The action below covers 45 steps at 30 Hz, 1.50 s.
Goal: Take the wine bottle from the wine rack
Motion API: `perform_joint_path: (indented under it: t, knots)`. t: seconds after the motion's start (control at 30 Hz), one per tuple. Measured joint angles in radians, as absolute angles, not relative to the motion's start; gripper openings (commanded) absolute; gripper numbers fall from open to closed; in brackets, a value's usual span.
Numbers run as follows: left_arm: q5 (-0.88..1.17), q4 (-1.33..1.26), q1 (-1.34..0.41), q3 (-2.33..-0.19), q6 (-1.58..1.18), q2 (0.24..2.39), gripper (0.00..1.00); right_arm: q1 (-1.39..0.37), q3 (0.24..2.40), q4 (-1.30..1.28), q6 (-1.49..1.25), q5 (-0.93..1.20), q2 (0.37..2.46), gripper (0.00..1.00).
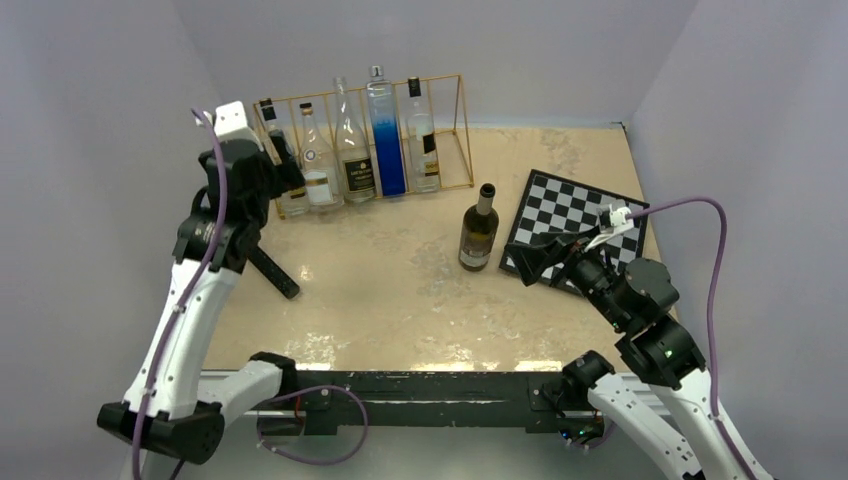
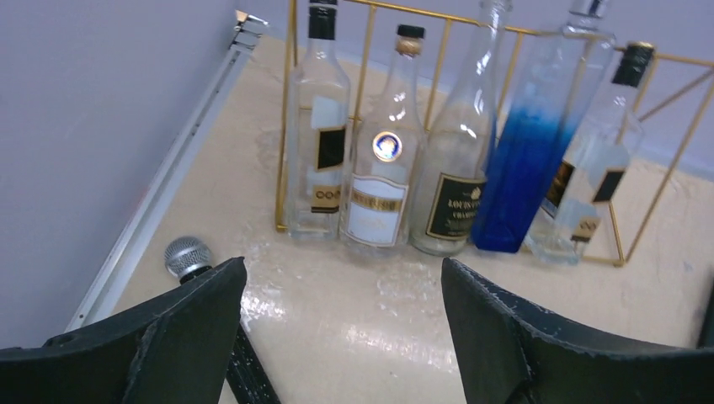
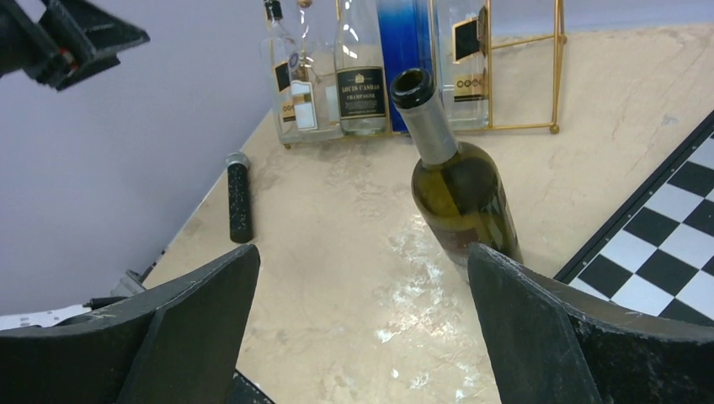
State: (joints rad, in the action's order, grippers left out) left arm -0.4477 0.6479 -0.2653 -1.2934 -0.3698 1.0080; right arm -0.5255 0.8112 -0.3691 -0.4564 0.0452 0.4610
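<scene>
The dark green wine bottle (image 1: 479, 230) stands upright and uncorked on the table, in front of the right end of the gold wire wine rack (image 1: 466, 130) and clear of it. My right gripper (image 1: 530, 260) is just right of the bottle, open, with nothing between its fingers. In the right wrist view the bottle (image 3: 461, 198) rises just beyond the right finger (image 3: 539, 320), apart from it, and the right gripper (image 3: 362, 252) frames bare table. My left gripper (image 1: 288, 170) hovers at the rack's left end, open and empty. The left gripper (image 2: 343, 265) faces the rack (image 2: 285, 126).
Several clear glass bottles and one blue bottle (image 1: 385, 140) stand in the rack. A black microphone (image 1: 272, 272) lies on the table under the left arm. A checkerboard (image 1: 575, 215) lies at the right, beside the right gripper. Walls close off the table on three sides.
</scene>
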Motion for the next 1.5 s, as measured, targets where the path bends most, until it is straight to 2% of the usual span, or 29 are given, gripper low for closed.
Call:
perform_joint_path:
  t: [0.2,0.33,0.57,0.77,1.23,1.43,1.5]
  knots:
    - [-0.347,0.632,-0.062,-1.465,-0.381,1.231,0.81,-0.525,0.808,-0.382,-0.471,0.077,0.426,0.98]
    - [-0.279,0.632,0.032,-1.631,-0.383,1.456,0.77,-0.525,0.805,-0.379,-0.47,0.103,0.398,0.98]
    - [-0.253,0.619,0.059,-1.863,-0.376,1.783,0.69,-0.525,0.778,-0.375,-0.454,0.106,0.364,0.98]
    - [-0.26,0.631,0.059,-2.093,-0.35,2.015,0.68,-0.525,0.778,-0.381,-0.446,0.105,0.373,0.97]
    - [-0.277,0.599,0.064,-2.125,-0.32,2.126,0.58,-0.525,0.776,-0.368,-0.439,0.115,0.412,0.98]
    - [-0.277,0.578,0.065,-2.138,-0.302,2.178,0.57,-0.525,0.773,-0.33,-0.417,0.115,0.429,0.98]
    - [-0.277,0.577,0.065,-2.138,-0.295,2.191,0.54,-0.525,0.773,-0.326,-0.412,0.115,0.434,0.98]
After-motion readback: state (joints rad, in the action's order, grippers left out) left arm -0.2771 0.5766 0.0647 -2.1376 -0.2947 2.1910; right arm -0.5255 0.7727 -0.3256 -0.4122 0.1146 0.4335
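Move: The left hand goes for the leftmost rack bottle, the clear one with a black cap, about 32 cm ahead, 10 cm to the left and some 20 cm below. The brown-capped bottle stands about 8 cm to the right of it and 2 cm farther out, the champagne bottle some 16 cm to the right of it and 3 cm farther out. From the idle right hand the black-capped bottle lies roughly 44 cm ahead and 56 cm left, 19 cm lower. Left hand reaches 28 cm forward, sinking and veering left, fingers tipping down and half-closing around the black-capped bottle's neck. ##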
